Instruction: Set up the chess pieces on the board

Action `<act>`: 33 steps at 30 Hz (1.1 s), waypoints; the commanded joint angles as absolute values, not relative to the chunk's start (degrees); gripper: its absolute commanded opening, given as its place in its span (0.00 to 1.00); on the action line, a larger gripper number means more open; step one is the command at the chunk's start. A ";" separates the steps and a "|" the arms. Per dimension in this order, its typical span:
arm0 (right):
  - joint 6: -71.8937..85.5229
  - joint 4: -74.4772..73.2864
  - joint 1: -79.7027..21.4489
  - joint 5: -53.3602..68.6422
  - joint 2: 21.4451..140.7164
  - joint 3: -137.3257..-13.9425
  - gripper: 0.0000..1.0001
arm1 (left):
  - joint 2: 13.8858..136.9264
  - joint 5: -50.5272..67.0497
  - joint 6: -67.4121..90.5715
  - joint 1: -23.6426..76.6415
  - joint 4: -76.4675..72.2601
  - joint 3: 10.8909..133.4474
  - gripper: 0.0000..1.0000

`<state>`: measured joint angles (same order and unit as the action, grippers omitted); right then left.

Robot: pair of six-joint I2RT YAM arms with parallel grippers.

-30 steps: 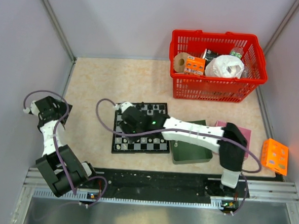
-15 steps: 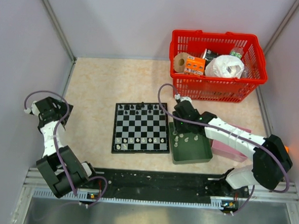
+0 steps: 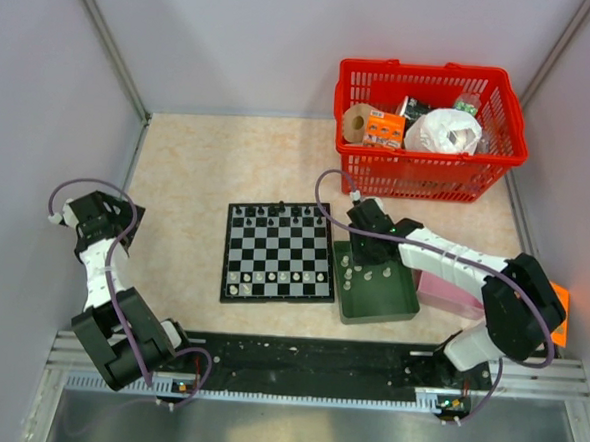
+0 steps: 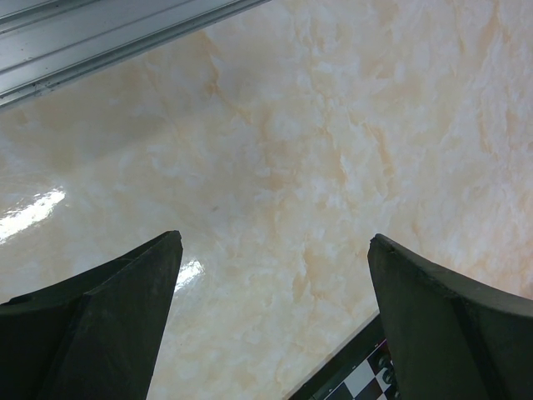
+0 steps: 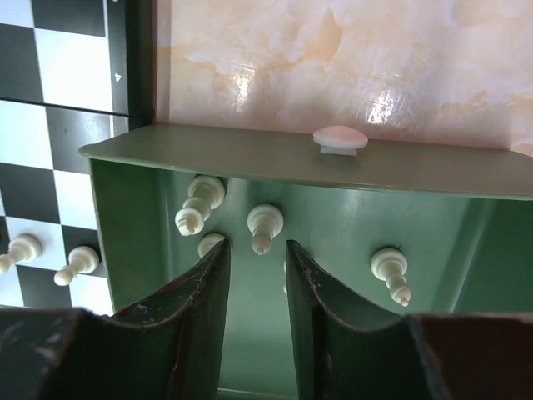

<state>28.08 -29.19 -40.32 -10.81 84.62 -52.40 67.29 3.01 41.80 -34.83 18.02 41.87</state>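
Note:
The board (image 3: 278, 250) lies mid-table, with black chess pieces (image 3: 275, 213) along its far row and white ones (image 3: 262, 276) near its front. My right gripper (image 3: 359, 253) reaches into the dark green tray (image 3: 341, 312) to the board's right. In the right wrist view its fingers (image 5: 256, 246) stand narrowly open with nothing between them. A white piece (image 5: 265, 225) lies just beyond the tips, and others (image 5: 198, 208) (image 5: 391, 271) lie to either side. My left gripper (image 4: 275, 242) hangs wide open over bare table at the far left, the board's corner (image 4: 358, 379) just in sight.
A red basket (image 3: 428, 179) of packaged goods stands at the back right. A pink box (image 3: 451, 291) sits against the tray's right side, with an orange object (image 3: 556, 297) further right. A whitish round-topped piece (image 5: 340, 139) shows just beyond the tray's far wall (image 5: 250, 154).
My right arm has swung from over the board to the green tray, then settled lower into it with its jaws narrower. The left arm has not moved.

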 commanded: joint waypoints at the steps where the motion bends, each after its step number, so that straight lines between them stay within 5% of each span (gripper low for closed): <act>1: 26.63 -27.77 -39.55 -10.55 86.39 -53.96 0.32 | 67.59 3.78 40.96 -35.42 15.12 42.45 0.99; 10: 25.31 -26.90 -39.29 -10.28 88.95 -54.75 0.28 | 67.41 3.60 40.87 -35.42 14.94 42.19 0.99; 22: 24.17 -28.82 -39.20 -11.34 85.70 -55.98 0.10 | 67.94 4.04 41.22 -35.33 14.15 41.57 0.99; 33: 24.25 -36.74 -43.84 -13.54 75.76 -65.29 0.09 | 67.76 3.95 41.31 -35.42 14.33 41.40 0.99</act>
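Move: The white piece to take stands almost directly under the right gripper, about 3 cm below, inside the green box. Around that piece, one white piece stands some 3 cm to its left and 2 cm farther out, another 2 cm left and 1 cm nearer; on its right, one stands 2 cm right and 1 cm nearer, another about 6 cm right and level with it. From the left gripper, the piece to take lies roughly 51 cm right, 4 cm back and 9 cm lower. Lower the right gripper about 2 cm further, straight down onto the white piece between its fingers, and hold there while the half-open fingers close and pinch it. Then, keeping that grip, lift it fast some 8 to 9 cm straight up out of the green box, drifting slightly forward and tilting the fingertips a little outward at the end. ##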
